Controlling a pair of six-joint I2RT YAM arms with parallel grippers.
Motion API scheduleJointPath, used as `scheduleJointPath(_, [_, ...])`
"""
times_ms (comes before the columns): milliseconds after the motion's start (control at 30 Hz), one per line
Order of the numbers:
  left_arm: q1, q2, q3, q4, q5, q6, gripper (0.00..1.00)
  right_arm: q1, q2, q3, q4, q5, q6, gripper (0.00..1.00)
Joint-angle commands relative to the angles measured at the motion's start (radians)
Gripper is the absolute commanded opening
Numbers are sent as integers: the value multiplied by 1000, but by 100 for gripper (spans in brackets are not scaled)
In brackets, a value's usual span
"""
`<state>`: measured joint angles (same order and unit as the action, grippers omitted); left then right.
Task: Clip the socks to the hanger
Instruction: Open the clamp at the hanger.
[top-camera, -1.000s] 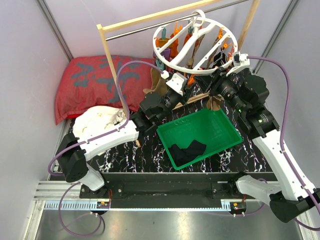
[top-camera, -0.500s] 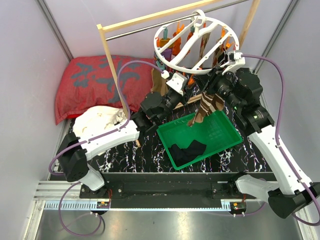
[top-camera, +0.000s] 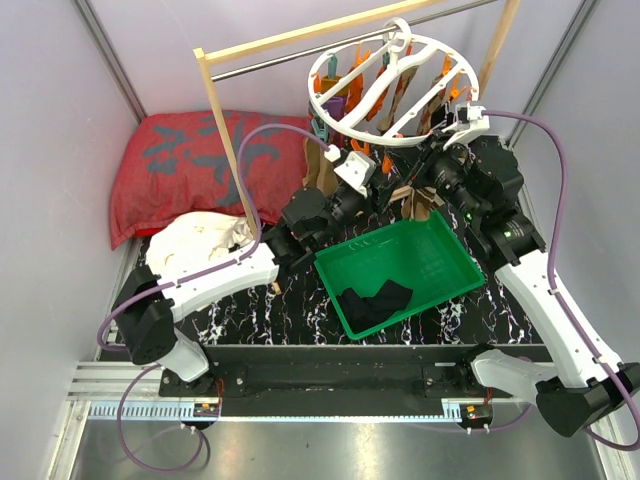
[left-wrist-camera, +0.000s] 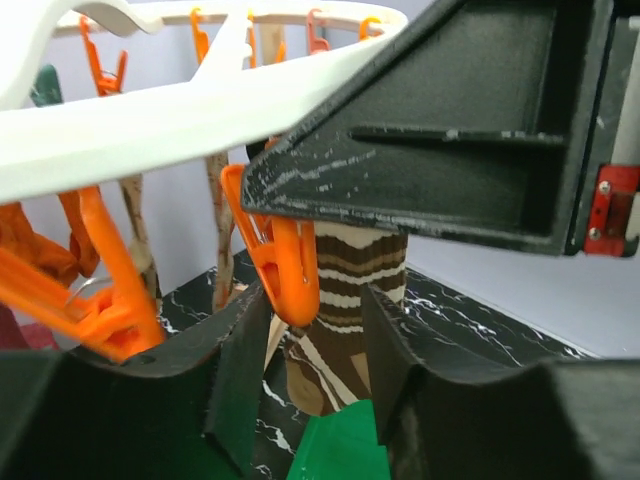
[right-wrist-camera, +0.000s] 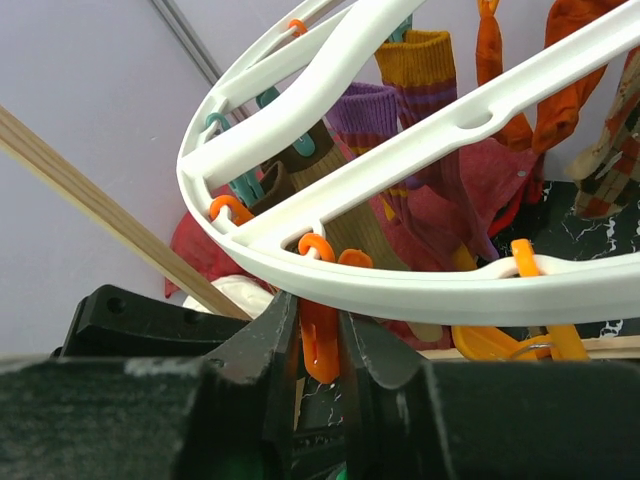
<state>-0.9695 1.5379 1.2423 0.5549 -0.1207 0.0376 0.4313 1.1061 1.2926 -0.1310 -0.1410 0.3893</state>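
The white ring hanger (top-camera: 372, 92) hangs from the rod with several socks clipped to it. A brown-and-cream striped sock (left-wrist-camera: 355, 290) hangs below an orange clip (left-wrist-camera: 285, 265), under the hanger's near edge (top-camera: 412, 200). My left gripper (left-wrist-camera: 315, 370) is open, its fingers standing on either side of this sock without touching it. My right gripper (right-wrist-camera: 322, 345) is shut on an orange clip (right-wrist-camera: 320, 340) just under the hanger's rim (right-wrist-camera: 480, 290). Purple and orange socks (right-wrist-camera: 365, 110) hang behind. Both grippers meet below the ring, the left (top-camera: 375, 185) and the right (top-camera: 420, 170).
A green basket (top-camera: 463, 250) below the grippers holds dark socks (top-camera: 372, 300). A red pillow (top-camera: 190, 165) and a white cloth (top-camera: 200, 238) lie at the left. The pale wooden frame (top-camera: 218, 130) with its metal rod (top-camera: 270, 62) carries the hanger.
The striped sock has swung a little just under the hanger. My left jaws have opened. My right jaws have closed on the orange clip.
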Motion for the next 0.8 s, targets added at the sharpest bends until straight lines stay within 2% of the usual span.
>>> scheduleJointPath(0, [37,-64,-27,66,104,-87,51,0,-26,-12,54,37,-23,24])
scheduleJointPath(67, [63,-70,-33,66,116,-120,57,0,-32,-18,54,41,-23,23])
scheduleJointPath(233, [129,-67,-26,80,249,-195,64,-2,-40,-27,54,31,-30,23])
scheduleJointPath(500, [158,-41,22,65,362,-239,66,0,-42,-27,57,50,-10,22])
scheduleJointPath(633, [146,-47,23,65,319,-206,66,0,-42,-27,59,60,5,22])
scheduleJointPath(767, [82,-44,48,19,208,-46,66,-2,-43,-27,57,63,16,22])
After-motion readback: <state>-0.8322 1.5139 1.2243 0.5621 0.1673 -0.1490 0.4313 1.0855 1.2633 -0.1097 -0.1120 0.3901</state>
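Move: The orange clip pinched in the right gripper sits right at that hand's point; from the left hand it is about 3 cm ahead, 2 cm to the right and 3 cm higher. Another orange clip on the rim hangs some 5 cm ahead, 3 cm left and 3 cm up of the left hand. The striped socks hang about 5 cm ahead, 10 cm right and 8 cm lower. The black socks lie in the green box, roughly 15 cm back, level sideways, 35 cm below. Keep the right gripper closed on the orange clip at the hanger's rim and hold it almost still. Open the empty left gripper wider and ease it about 2 cm left and a little forward, away from that clip, then let it drift back roughly 1 cm, while turning it clockwise some 10 degrees. ##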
